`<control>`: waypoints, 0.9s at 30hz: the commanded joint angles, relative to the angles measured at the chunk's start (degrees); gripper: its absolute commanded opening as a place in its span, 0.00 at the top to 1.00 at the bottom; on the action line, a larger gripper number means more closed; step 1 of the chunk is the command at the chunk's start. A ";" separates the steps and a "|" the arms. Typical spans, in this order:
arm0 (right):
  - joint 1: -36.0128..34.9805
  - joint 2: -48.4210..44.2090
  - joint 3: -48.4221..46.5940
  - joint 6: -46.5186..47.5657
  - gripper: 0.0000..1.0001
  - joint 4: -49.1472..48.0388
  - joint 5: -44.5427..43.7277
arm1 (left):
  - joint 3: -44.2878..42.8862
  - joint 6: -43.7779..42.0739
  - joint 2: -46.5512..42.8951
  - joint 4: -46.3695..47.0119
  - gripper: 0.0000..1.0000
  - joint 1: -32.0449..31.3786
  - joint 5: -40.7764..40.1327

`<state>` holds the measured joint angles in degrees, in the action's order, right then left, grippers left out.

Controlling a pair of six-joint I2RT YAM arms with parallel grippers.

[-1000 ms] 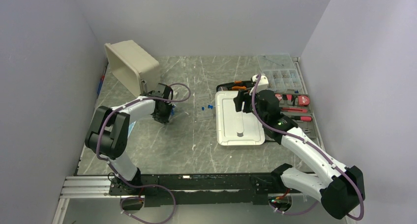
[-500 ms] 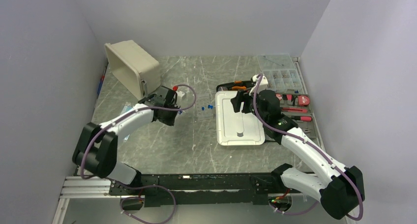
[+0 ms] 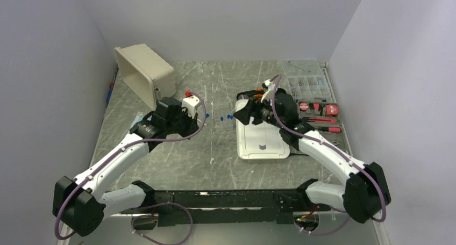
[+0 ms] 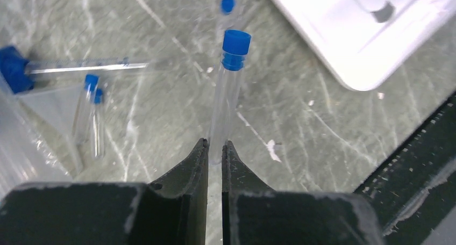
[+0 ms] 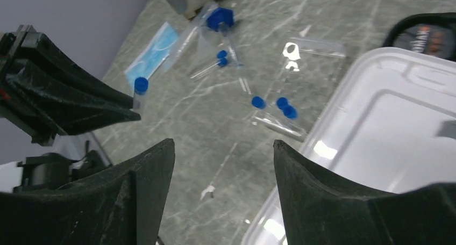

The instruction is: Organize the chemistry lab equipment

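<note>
My left gripper is shut on the lower end of a clear tube with a blue cap, held above the table. In the top view it hangs left of centre. A few blue-capped tubes lie by the white lid, with their caps showing from above. Two more small tubes and a blue-ended clear piece lie further left, near a light-blue piece. My right gripper is open and empty above the lid's left edge, facing the left gripper.
A beige bin lies tipped on its side at the back left. The clear parts box and the black tool case are to the right of the lid. A clear bag lies near the lid's far corner.
My left arm has swung from the left side toward the centre with the tube in its shut jaws. My right gripper has turned left over the lid's edge and opened slightly wider.
</note>
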<state>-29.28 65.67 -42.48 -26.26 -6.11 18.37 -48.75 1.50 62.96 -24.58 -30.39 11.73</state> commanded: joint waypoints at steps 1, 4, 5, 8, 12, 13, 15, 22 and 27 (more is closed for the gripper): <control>-2.02 5.44 -4.73 -5.42 0.32 -9.31 7.66 | 0.34 -2.71 -1.60 3.41 0.99 -1.42 8.66; -4.78 8.30 -6.90 -5.69 0.32 -10.82 8.79 | 0.11 -2.78 -1.82 3.33 1.00 -1.82 10.13; -5.50 9.22 -7.47 -5.76 0.32 -11.31 9.21 | 0.07 -2.73 -1.98 3.31 1.00 -1.89 10.49; -6.59 11.67 -8.03 -7.31 0.32 -13.86 10.44 | 0.19 -2.59 -2.39 3.69 1.00 -1.97 11.54; -6.75 14.74 -8.02 -9.31 0.36 -17.21 12.75 | -0.02 -2.57 -2.40 3.46 1.00 -2.21 11.71; -6.86 15.20 -8.22 -9.40 0.37 -17.32 13.01 | -0.01 -2.70 -2.48 3.40 1.00 -2.21 11.63; -7.06 15.80 -8.47 -9.57 0.40 -17.52 13.73 | 0.06 -2.77 -2.73 3.26 1.00 -2.22 11.21; -8.32 16.71 -8.91 -8.99 0.46 -16.75 14.53 | -0.12 -2.65 -2.81 3.13 1.00 -2.15 10.78; -8.38 17.73 -8.48 -10.58 0.55 -19.16 16.28 | 0.06 -2.60 -3.02 3.27 1.00 -2.21 10.45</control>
<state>-37.50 82.48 -48.99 -35.64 -20.16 32.25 -48.62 -0.43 61.39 -23.24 -32.34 21.37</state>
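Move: The left hand holds a test tube with its blue cap up, about 3 cm ahead, 4 cm right and 4 cm above that hand. From the right hand the cap is some 13 cm to the left, 2 cm back, near the same height. The clear tube rack sits 7 cm ahead, 5 cm left and 18 cm below the right hand; the white lid's middle is 11 cm to its right, 1 cm ahead, 17 cm below. The measuring cylinder lies 11 cm ahead of the left hand, 3 cm left, 15 cm below. The right hand sweeps about 10 cm to the left and a little back, staying at much the same height and turning some 20 degrees counter-clockwise, until its parted fingertips come up around the blue cap, slowing as they near it while they narrow partway without shutting. Keeping its pinch on the lower end of the tube, the left hand brings it about 3 cm right and nearly as far back, slightly up, with a turn of roughly 10 degrees clockwise, then holds almost still for the other hand. ##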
